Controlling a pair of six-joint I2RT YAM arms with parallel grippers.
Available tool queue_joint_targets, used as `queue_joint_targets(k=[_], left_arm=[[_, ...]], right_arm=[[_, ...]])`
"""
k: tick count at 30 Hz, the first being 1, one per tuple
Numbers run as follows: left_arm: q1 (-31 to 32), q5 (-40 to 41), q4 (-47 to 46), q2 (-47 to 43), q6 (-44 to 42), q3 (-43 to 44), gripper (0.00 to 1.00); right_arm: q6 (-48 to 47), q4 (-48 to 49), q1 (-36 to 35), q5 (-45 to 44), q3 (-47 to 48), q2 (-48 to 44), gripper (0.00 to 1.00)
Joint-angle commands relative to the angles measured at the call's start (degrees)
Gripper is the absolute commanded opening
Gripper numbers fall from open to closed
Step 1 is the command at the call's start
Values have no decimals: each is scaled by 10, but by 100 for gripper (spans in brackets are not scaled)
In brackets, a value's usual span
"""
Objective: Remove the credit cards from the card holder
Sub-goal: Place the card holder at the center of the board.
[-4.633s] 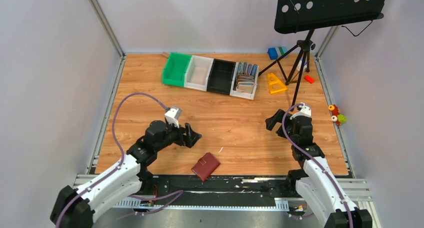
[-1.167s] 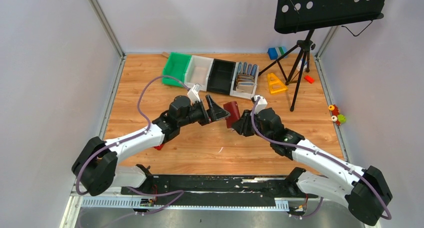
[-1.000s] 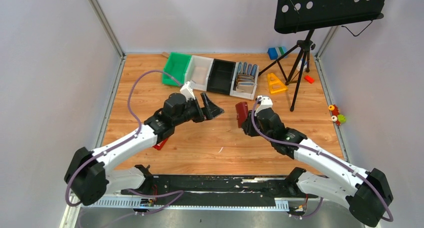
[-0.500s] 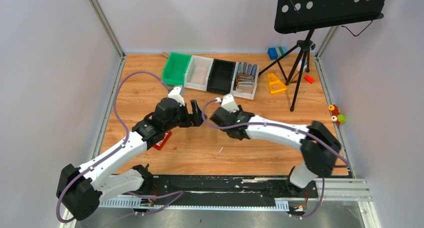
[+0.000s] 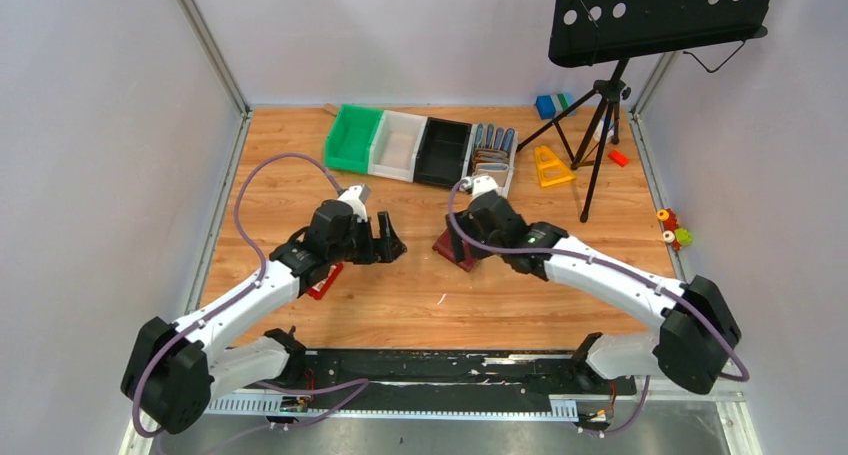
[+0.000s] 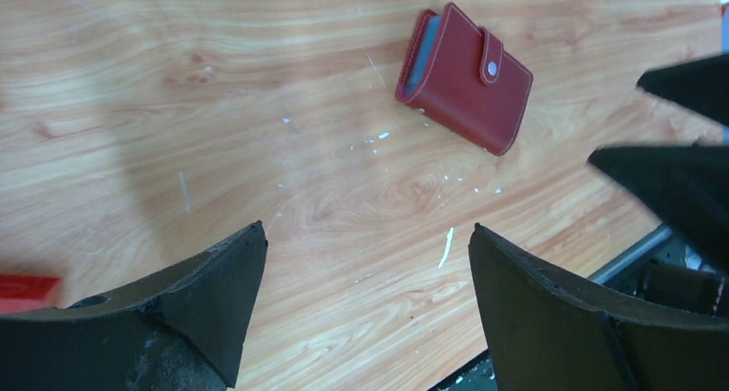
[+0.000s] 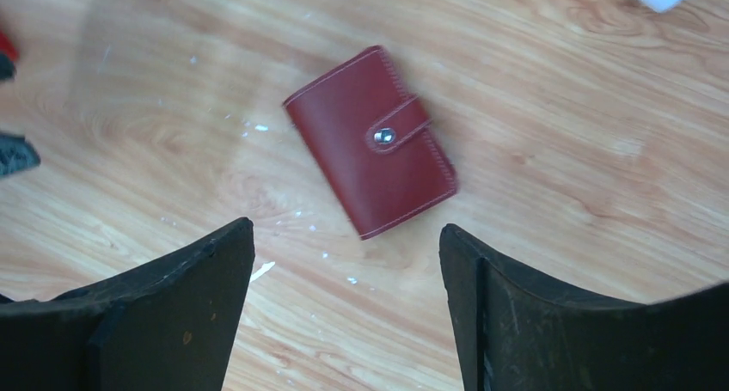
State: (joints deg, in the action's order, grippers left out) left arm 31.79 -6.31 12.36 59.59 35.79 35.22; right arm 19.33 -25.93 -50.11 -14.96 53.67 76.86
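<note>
The card holder [image 5: 449,249], maroon leather with its snap tab fastened, lies flat and closed on the wooden table, and shows in the left wrist view [image 6: 464,77] and the right wrist view [image 7: 371,142] as well. No credit cards show; only a grey edge peeks from the holder's side. My right gripper [image 5: 460,237] hovers just above the holder, open [image 7: 346,223], touching nothing. My left gripper [image 5: 388,241] stands open [image 6: 365,228] to the holder's left, with only bare wood between its fingers.
Green [image 5: 352,138], white [image 5: 397,145] and black [image 5: 443,152] bins line the back, beside a tray of upright wallets [image 5: 490,161]. A music stand tripod [image 5: 598,105] stands at back right. A flat red piece [image 5: 323,282] lies under the left arm.
The right gripper, which held the card holder upright in the air, has set it down flat on the table and opened. The left gripper has drawn back to the left and lower.
</note>
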Motion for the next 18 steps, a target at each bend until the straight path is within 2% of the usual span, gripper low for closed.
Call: queue_joint_targets(k=[1, 3, 4, 7, 10, 12, 13, 14, 18], left_arm=[[12, -70, -89, 36, 13, -19, 91], [30, -74, -119, 58, 25, -25, 79], [40, -76, -142, 71, 32, -25, 71], [62, -82, -186, 115, 48, -19, 45], [64, -87, -209, 166, 51, -6, 18], [64, -88, -214, 198, 48, 9, 2], [64, -92, -215, 215, 44, 19, 0], [64, -99, -215, 234, 41, 34, 0], [64, -110, -210, 297, 21, 79, 0]], right_arm=[[3, 59, 103, 111, -49, -34, 77], [9, 62, 149, 127, -55, -24, 72], [10, 60, 172, 138, -53, -14, 66], [8, 44, 215, 152, -32, 30, 44], [-1, 34, 220, 129, 0, 82, 21], [-3, 44, 219, 139, 12, 111, 9], [-6, 49, 218, 141, 16, 124, 2], [-7, 51, 216, 150, 21, 139, 0], [-13, 61, 201, 174, 17, 159, 0]])
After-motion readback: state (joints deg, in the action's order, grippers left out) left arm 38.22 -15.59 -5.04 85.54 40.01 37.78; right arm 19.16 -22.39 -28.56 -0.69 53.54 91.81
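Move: The card holder lies flat on the table some 16 cm to the left hand's right, 3 cm ahead and 10 cm below. The red box is about 12 cm to this hand's left and 4 cm back. From the right hand the card holder is about 4 cm ahead, neither left nor right, and 10 cm below; the black bin is about 24 cm ahead and 3 cm left. Both empty hands shut, sinking 7–8 cm: the left rightward towards the card holder, the right forward-right beside it. ##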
